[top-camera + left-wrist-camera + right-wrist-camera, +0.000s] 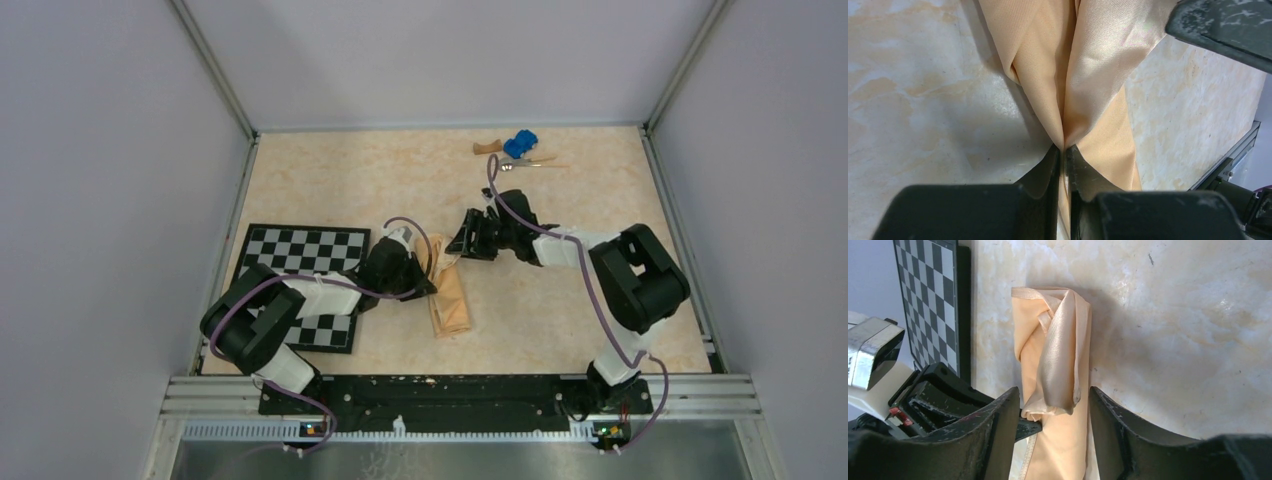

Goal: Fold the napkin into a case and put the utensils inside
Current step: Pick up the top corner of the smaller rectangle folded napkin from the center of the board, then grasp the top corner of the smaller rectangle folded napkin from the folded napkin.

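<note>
The peach-orange napkin [449, 298] lies on the table as a narrow folded strip, right of the checkerboard mat. My left gripper [1064, 151] is shut on a raised fold of it, and the cloth [1083, 65] rises in two pleats from the jaws. My right gripper [1055, 405] hovers open over the strip's far end, one finger on each side of the napkin [1058, 345]. In the top view the left gripper [428, 277] and right gripper [468, 240] sit close together. The shiny utensils [527, 162] lie far back on the table.
A blue toy car [520, 143] and a brown wooden block [487, 148] sit beside the utensils at the back. The checkerboard mat [305, 262] lies at the left under my left arm. Frame walls border the table.
</note>
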`<state>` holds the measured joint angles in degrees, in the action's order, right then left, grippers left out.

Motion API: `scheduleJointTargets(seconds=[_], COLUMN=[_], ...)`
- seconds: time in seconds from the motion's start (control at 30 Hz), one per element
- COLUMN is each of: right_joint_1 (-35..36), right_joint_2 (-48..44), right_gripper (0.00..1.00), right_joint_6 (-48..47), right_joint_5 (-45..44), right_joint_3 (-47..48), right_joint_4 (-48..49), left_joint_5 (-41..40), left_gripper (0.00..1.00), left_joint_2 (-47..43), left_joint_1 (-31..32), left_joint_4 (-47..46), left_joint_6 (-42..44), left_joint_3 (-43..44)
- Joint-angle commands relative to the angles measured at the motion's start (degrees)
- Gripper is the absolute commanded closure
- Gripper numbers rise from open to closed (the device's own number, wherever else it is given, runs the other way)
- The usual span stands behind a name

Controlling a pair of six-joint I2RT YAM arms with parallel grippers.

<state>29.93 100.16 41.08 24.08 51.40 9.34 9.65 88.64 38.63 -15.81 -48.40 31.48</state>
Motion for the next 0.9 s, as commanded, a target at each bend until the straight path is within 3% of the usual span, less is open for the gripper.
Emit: scheduleJointTargets(seconds=[0.0,0.1,0.37,0.53,0.57,0.77,0.87], right_joint_1=[0.2,0.2,0.4,0.5,0.5,0.5,0.5], right_joint_2=[1.6,2.0,1.3,2.2,2.4,2.2,1.9], right_gripper=[0.49,0.56,0.97,1.0,1.0,1.0,1.0], right_joint_6=[0.3,1.8,3.4,4.0,4.1,5.1,5.6], right_joint_5=[1.4,1.4,1.7,2.2,2.2,3.2,4.1], right_joint_3=[0.3,-0.3,-1.0,0.0,0.0,-1.3,-1.9], right_joint_4=[4.8,6.6,8.1,8.2,8.2,9.5,10.1], left_joint_5=[0.2,0.5,2.4,2.8,3.0,0.8,-0.7], left_gripper=[0.88,0.88,0.91,0.87,0.83,0.31,0.16], left_joint_2=[0.8,0.8,1.8,3.1,2.7,-7.5,-13.3], left_joint_1=[0.1,0.1,1.4,6.1,6.9,5.2,1.8], left_joint_4=[4.4,4.2,1.0,-1.0,-1.4,1.3,7.6], left_joint_6=[0.5,0.3,-2.2,-4.9,-5.1,-2.6,1.8], left_joint_3=[-2.2,-2.3,-2.3,0.4,0.6,-2.7,-1.6])
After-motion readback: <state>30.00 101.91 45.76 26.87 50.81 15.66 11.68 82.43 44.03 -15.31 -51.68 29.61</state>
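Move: Just below the right hand's half-open fingertips, about 1 cm to the left and 1 cm down, stands the raised top corner of the folded napkin. From that hand, the napkin's far end is roughly 2 cm ahead and 5 cm left, 5 cm lower, and the lower fold still pinched by the left fingers is about 8 cm back and 4 cm left, 4 cm lower. From the left hand the top corner lies some 7 cm ahead, 3 cm right and a little higher; the napkin's near end lies about 9 cm back and 4 cm right, 2 cm lower. Closing from about half open to shut, the right fingers pinch the raised top corner while that hand stays nearly in place, easing just over 1 cm left. The left hand, still gripping the lower fold, pulls back and right about 5 cm, opens wide to let go, then rises some 2.5 cm, swinging slightly back to the left. ##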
